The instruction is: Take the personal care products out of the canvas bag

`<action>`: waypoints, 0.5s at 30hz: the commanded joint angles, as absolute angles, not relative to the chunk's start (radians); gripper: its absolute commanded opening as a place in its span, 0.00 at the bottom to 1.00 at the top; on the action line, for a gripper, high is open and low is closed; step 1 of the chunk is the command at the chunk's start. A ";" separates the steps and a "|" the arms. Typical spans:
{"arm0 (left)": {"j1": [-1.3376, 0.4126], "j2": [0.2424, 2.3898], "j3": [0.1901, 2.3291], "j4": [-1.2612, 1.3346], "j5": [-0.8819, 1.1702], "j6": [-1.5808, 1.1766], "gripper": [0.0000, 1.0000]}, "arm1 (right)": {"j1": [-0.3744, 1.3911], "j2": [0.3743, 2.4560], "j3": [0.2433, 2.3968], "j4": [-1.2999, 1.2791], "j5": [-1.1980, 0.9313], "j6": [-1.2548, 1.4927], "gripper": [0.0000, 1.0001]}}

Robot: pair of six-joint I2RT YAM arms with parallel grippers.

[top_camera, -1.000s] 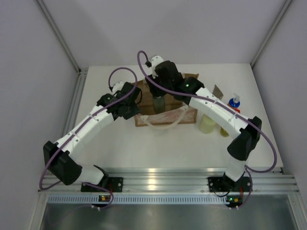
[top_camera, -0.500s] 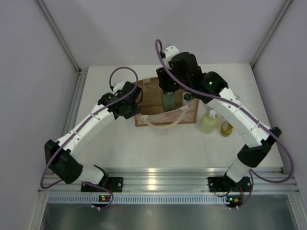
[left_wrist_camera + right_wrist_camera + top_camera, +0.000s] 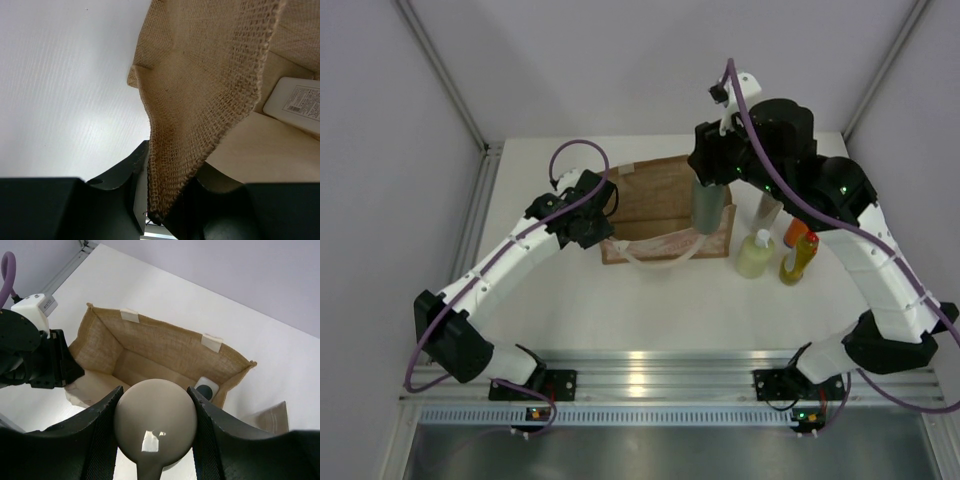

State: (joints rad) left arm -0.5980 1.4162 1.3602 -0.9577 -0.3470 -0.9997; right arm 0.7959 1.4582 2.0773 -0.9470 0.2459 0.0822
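The brown canvas bag stands open at the table's middle back. My left gripper is shut on the bag's left wall, and the woven fabric is pinched between its jaws. My right gripper is shut on the grey cylinder, whose pale cap fills the space between the fingers. It hangs above the bag's right end. A white square dark-capped bottle stands in the bag's right corner, and its labelled side shows in the left wrist view.
Right of the bag on the table stand a pale-yellow bottle, an amber red-capped bottle and an orange bottle. A grey-brown tube stands beside the bag. White rope handles hang over the bag's front.
My right arm has risen and swung right, lifting the grey cylinder up out of the bag. The left gripper has kept its hold on the bag's wall.
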 commanded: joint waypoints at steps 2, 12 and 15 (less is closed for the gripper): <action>-0.595 1.417 1.399 -0.969 -0.341 -0.993 0.34 | 0.784 1.335 2.086 -0.844 0.299 0.109 0.00; -0.594 1.410 1.390 -0.969 -0.339 -0.994 0.33 | 0.784 1.112 1.728 -0.712 0.328 0.120 0.00; -0.594 1.408 1.387 -0.971 -0.337 -0.994 0.33 | 0.784 1.046 1.611 -0.658 0.337 0.133 0.00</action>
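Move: The right hand holds the grey-brown bottle high above the bag's right end. The open table on the near side of the lime bottle lies about 8 cm back, 12 cm right and 43 cm below; the lime bottle itself is level ahead, 13 cm right, the amber bottle 3 cm back and 23 cm right, the grey tube 7 cm ahead and 15 cm right. From the left hand, that open spot is some 34 cm right and 9 cm back. Rightward and back, the right hand carries the grey-brown bottle about 7 cm off the bag's near right corner towards the lime bottle, first level, then sinking about 5 cm ever faster. The fingers keep their hold and the wrist barely turns. The left hand stays put, still pinching the bag's near left rim. ##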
